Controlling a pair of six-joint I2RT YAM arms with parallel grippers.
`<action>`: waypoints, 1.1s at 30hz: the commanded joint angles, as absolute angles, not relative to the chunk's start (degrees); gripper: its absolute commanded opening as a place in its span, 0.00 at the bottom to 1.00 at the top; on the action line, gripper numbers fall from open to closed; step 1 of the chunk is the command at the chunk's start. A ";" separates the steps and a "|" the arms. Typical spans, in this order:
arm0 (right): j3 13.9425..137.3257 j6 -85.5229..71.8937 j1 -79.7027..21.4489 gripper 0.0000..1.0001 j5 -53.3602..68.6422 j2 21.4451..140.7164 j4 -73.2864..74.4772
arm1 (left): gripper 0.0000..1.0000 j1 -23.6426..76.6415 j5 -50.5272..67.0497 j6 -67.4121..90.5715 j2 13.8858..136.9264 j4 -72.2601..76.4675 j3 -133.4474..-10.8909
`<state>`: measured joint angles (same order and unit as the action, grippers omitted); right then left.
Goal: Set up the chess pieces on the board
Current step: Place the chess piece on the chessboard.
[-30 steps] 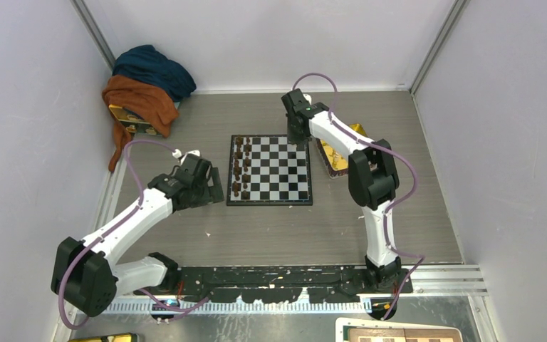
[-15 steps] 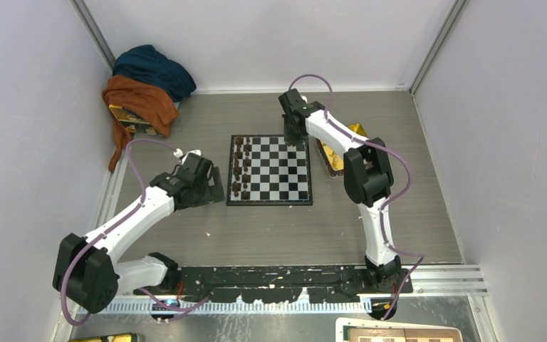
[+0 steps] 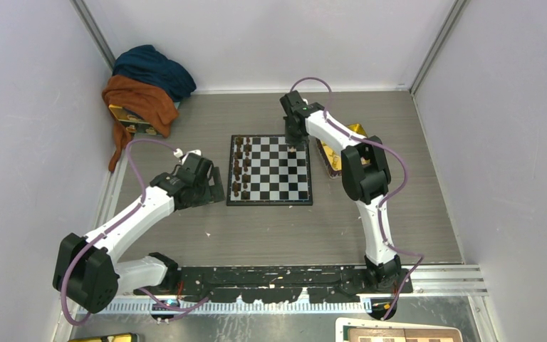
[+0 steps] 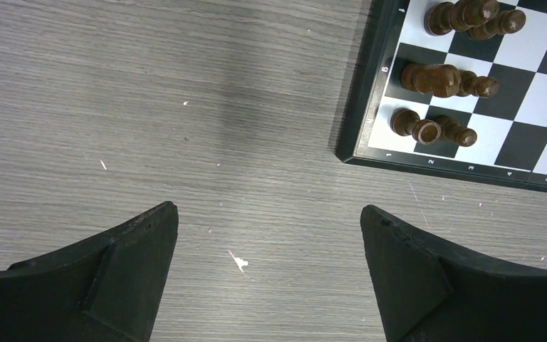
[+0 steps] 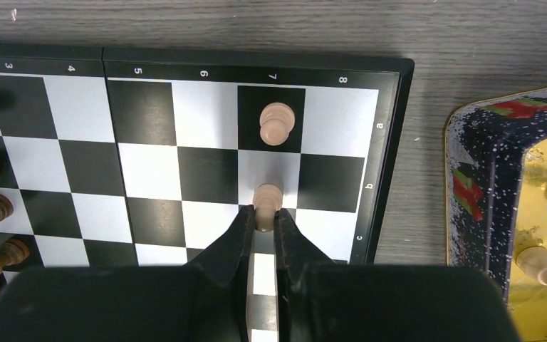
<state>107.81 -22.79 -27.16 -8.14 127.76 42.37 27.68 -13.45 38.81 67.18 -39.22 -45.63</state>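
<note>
The board (image 3: 288, 187) lies mid-table, and dark brown pieces (image 3: 241, 168) fill its left columns. In the right wrist view my right gripper (image 5: 263, 214) is shut on a light-tan chess piece (image 5: 266, 199), held over the board (image 5: 149, 117) near its right edge. Another light-tan piece (image 5: 277, 122) stands on a black square just beyond it. More light-tan pieces (image 5: 545, 267) lie in the yellow tray (image 5: 473, 153). My left gripper (image 4: 269, 228) hangs open over bare table, left of the board's corner (image 4: 377, 107), with nothing between its fingers.
The yellow tray (image 3: 355, 131) sits right of the board, partly under the right arm. A heap of blue and orange cloth (image 3: 144, 89) covers a box at the back left corner. Grey walls close in the table on three sides.
The right arm has come down slightly over the board's far right corner with its piece. The left arm has not moved.
</note>
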 commanded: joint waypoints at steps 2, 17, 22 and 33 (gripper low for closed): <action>109.51 -22.14 -26.57 0.04 -7.78 127.66 42.16 | 1.00 27.52 -13.52 39.70 66.28 -37.44 -45.92; 110.93 -21.46 -26.35 0.04 -7.69 129.16 42.11 | 1.00 27.51 -13.33 39.51 66.48 -37.33 -45.79; 111.17 -21.13 -26.36 0.09 -7.52 129.63 42.28 | 1.00 27.51 -13.27 39.13 66.88 -37.17 -45.97; 110.00 -20.31 -26.31 0.41 -7.21 127.60 42.01 | 1.00 27.51 -13.10 39.20 67.07 -36.99 -45.96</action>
<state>109.27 -21.23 -26.76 -7.38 129.05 42.50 27.68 -13.41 38.96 67.26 -39.20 -45.63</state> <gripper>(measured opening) 0.394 0.996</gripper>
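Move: The right hand already holds a light pawn at the near side of its square, whose middle is about 1 cm ahead, level left to right and roughly 3 cm below. Another light pawn stands about 3 cm straight ahead; the gold tin's middle is some 14 cm to the right, neither ahead nor back, and the brown pieces centre about 13 cm left and 5 cm back. From the idle left hand, that square lies roughly 23 cm ahead, 19 cm right and 6 cm down. The right hand, still pinching the pawn by its upper part, eases level and slowly forward by about half a centimetre towards the other light pawn, sliding the held one along the board farther into its square. It then all but stops and opens its fingers from nearly shut to about two fifths, letting go of the pawn with the tips still low on either side of it and the wrist keeping its tilt. ##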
